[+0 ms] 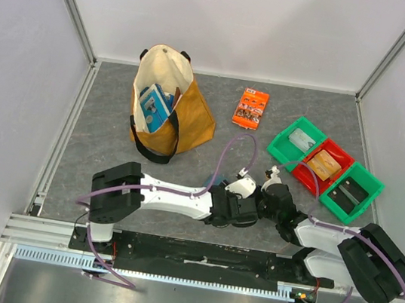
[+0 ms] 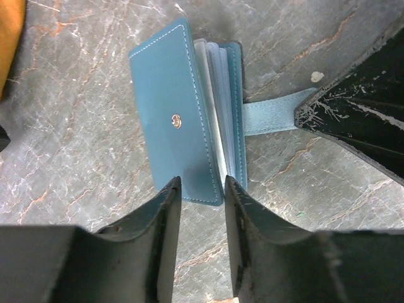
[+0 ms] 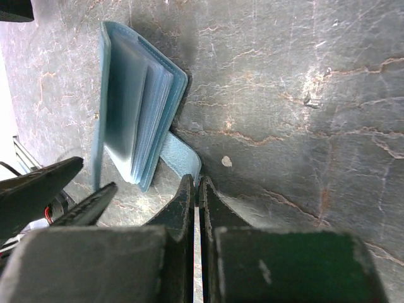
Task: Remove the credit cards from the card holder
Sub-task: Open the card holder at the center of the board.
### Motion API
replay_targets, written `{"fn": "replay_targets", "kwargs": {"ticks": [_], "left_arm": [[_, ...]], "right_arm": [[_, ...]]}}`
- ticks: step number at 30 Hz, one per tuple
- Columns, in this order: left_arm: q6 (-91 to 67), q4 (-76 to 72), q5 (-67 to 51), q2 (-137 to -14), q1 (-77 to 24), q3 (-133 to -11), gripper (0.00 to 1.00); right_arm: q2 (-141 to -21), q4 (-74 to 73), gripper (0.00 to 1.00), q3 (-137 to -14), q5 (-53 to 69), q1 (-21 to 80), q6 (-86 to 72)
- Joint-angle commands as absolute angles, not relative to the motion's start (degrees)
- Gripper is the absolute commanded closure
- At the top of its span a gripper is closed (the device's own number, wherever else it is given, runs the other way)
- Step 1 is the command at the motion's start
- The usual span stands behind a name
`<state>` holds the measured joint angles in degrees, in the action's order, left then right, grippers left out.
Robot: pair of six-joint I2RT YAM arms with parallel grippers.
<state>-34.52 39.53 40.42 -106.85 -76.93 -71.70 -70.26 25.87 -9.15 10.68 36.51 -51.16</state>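
Note:
The light-blue card holder [image 2: 180, 113] lies on the grey table with its snap cover partly raised and its clear pockets [image 2: 218, 107] fanned open. No credit card shows in the pockets. My left gripper [image 2: 202, 189] is open, with its tips at the holder's near edge on either side of the cover's corner. My right gripper [image 3: 197, 183] is shut on the holder's closing tab [image 3: 182, 158], which also shows in the left wrist view [image 2: 271, 117]. In the top view both grippers [image 1: 244, 202] [image 1: 272, 195] meet at the table's front middle and hide the holder.
A tan tote bag [image 1: 167, 108] with a blue-and-white box stands at the back left. An orange printed packet [image 1: 250, 107] lies at the back middle. Green and red bins [image 1: 320, 169] at the right hold a pale, a tan and a dark flat thing.

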Motion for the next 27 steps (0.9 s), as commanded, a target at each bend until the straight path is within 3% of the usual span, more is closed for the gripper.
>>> {"fn": "replay_targets", "kwargs": {"ticks": [1, 4, 9, 20, 22, 25, 27], "left_arm": [[-36.39, 41.13, 44.82, -102.13, -75.15, -72.42, 0.64], [-36.83, 40.61, 44.39, -99.85, -73.13, -71.02, 0.81], [-36.65, 40.34, 43.86, -97.48, -68.21, -67.95, 0.98], [-41.83, 32.97, 31.65, -94.22, -64.07, -56.17, 0.98], [-42.62, 31.21, 28.75, -94.65, -63.98, -55.37, 0.98], [-43.59, 30.41, 27.07, -94.75, -63.98, -55.28, 0.98], [-43.68, 30.41, 27.16, -94.49, -64.07, -55.37, 0.98]], "right_arm": [[-70.66, 23.38, 1.0, -10.11, 11.69, 36.21, -49.22], [-70.66, 22.24, 1.0, -10.54, 12.04, 36.3, -48.78], [-68.3, 17.15, 1.0, -12.39, 11.17, 36.3, -47.2], [-65.82, 4.75, 0.99, -17.84, 5.54, 36.21, -42.72], [-66.53, 3.17, 0.92, -19.59, 6.06, 36.21, -40.88], [-66.62, 0.1, 0.72, -23.19, 5.98, 36.21, -37.54], [-65.75, -4.03, 0.65, -26.17, 4.58, 36.21, -35.52]]}}
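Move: The card holder lies ajar, its middle about 5 cm ahead of the left gripper, 2 cm to the left and 2 cm below; the near free corner of its lifted cover is already between the half-open left fingers. The strap's tip, some 4 cm ahead and 4 cm to the right of the left gripper, is held in the shut right fingers. From the right gripper, the holder's middle is about 6 cm left and 1 cm ahead. Shut the left fingers on the cover's corner and swing it over to the left in an arc, about 9 cm: first up and forward, then down some 5 cm and slightly back to the table, turning the hand about 15 degrees counter-clockwise. Keep the right gripper on the strap meanwhile, ease it 1.5 cm right, then start opening its fingers. ##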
